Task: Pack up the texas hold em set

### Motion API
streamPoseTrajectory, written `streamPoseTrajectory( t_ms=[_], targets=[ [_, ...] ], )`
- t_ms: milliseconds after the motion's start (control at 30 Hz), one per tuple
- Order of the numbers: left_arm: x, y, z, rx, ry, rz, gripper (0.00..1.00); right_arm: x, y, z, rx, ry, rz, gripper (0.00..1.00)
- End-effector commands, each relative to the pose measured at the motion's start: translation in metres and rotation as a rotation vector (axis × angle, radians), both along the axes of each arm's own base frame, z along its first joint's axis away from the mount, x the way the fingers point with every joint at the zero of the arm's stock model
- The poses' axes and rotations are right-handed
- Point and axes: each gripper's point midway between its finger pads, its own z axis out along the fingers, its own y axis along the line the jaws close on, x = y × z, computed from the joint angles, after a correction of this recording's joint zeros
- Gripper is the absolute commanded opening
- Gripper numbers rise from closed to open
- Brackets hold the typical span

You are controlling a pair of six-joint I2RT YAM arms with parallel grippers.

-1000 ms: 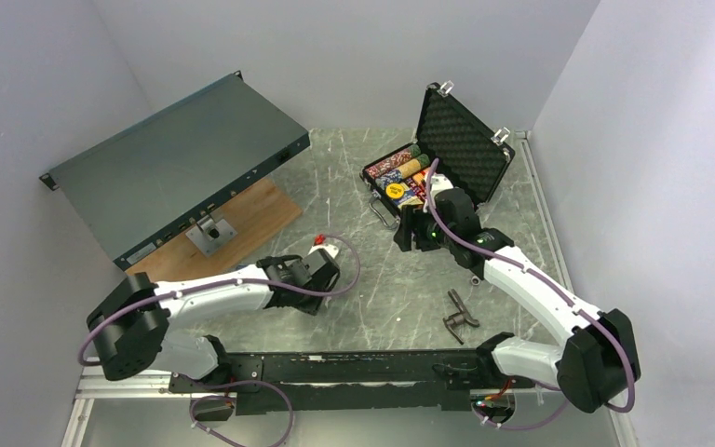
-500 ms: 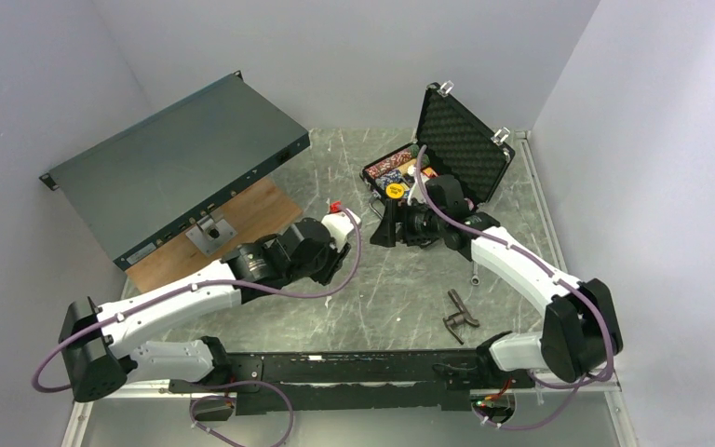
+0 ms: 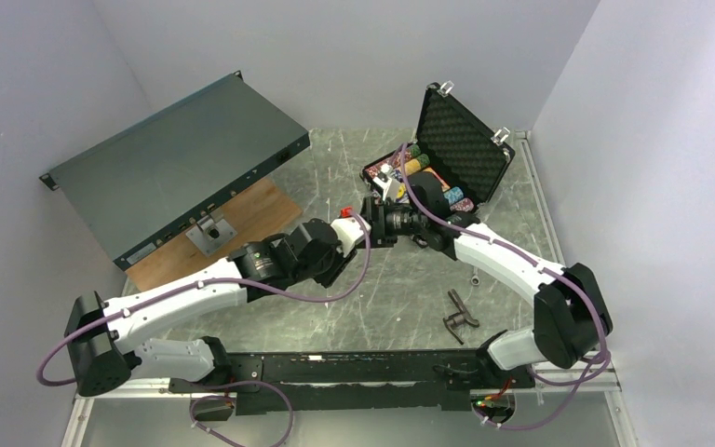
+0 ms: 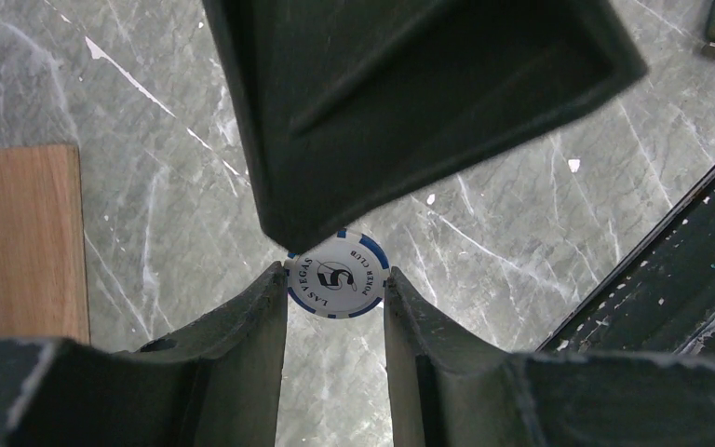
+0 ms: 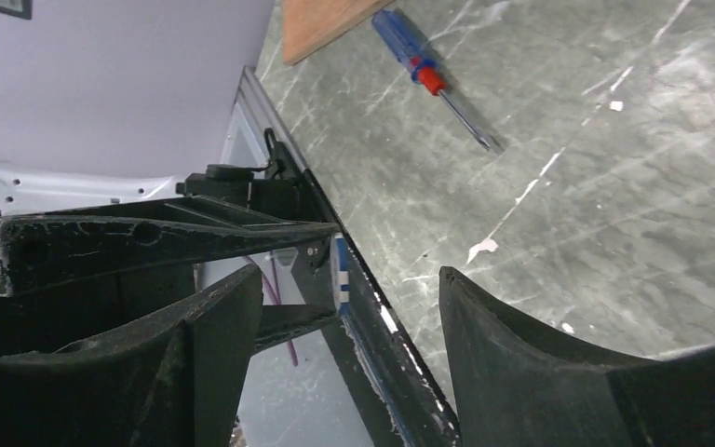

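Note:
A white poker chip with blue edge marks (image 4: pixel 340 272) is pinched flat between the tips of my left gripper (image 4: pixel 335 285), held well above the table. Facing it from the right is my right gripper (image 5: pixel 346 279), open, with the chip (image 5: pixel 339 268) edge-on just beyond its fingertips and touching neither. One of the right gripper's fingers (image 4: pixel 410 93) looms over the chip in the left wrist view. The two grippers meet at mid-table (image 3: pixel 367 226), just in front of the black briefcase (image 3: pixel 372 175). Its foam-lined lid (image 3: pixel 461 144) stands up, and rows of coloured chips (image 3: pixel 411 158) lie inside.
A grey metal chassis (image 3: pixel 177 168) leans at the back left over a wooden board (image 3: pixel 251 216). A red-blue handled screwdriver (image 5: pixel 433 79) lies on the table near that board. A dark tool (image 3: pixel 461 312) and a small silver wrench (image 3: pixel 474 277) lie at the front right.
My left arm has swung up and to the right with the chip. My right gripper has left the briefcase and come left to meet it, and its jaws now stand just short of the chip.

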Motion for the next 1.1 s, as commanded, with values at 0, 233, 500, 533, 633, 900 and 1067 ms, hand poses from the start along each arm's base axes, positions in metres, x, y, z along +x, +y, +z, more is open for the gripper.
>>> streamPoseTrajectory(
  t_ms=[0, 233, 500, 533, 633, 900, 1067],
  targets=[
    [0.004, -0.009, 0.017, -0.018, -0.032, -0.013, 0.18, -0.01, 0.014, 0.014, 0.082, -0.006, 0.042, 0.71],
    [0.001, -0.012, 0.012, -0.01, -0.023, -0.025, 0.17, -0.023, 0.021, 0.0, 0.087, 0.041, 0.076, 0.63],
    [0.001, -0.013, 0.012, -0.001, -0.026, -0.03, 0.17, -0.044, 0.031, -0.012, 0.141, 0.125, 0.121, 0.52],
    [0.001, -0.013, 0.011, 0.002, -0.023, -0.03, 0.17, -0.046, 0.032, -0.013, 0.148, 0.134, 0.125, 0.5],
    [0.002, -0.014, 0.009, 0.014, -0.022, -0.025, 0.17, -0.051, 0.034, -0.013, 0.176, 0.156, 0.134, 0.44],
    [0.004, -0.011, 0.007, 0.03, -0.025, -0.005, 0.17, -0.054, 0.036, -0.018, 0.204, 0.189, 0.14, 0.28],
    [0.004, -0.01, 0.007, 0.029, -0.028, -0.002, 0.17, -0.055, 0.036, -0.023, 0.199, 0.199, 0.134, 0.19]
  ],
)
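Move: The poker chip is pinched in the left fingertips, right at the left hand point, and lies about 4 cm back, 3 cm to the left and 2 cm below the open right hand. From the right hand, the open chip case sits some 13 cm ahead and 14 cm right, and the screwdriver 8 cm back and 22 cm left, both roughly 17 cm lower. Right hand comes back, down and left some 7 cm, closing around the chip; left keeps hold, sinking 2 cm. ##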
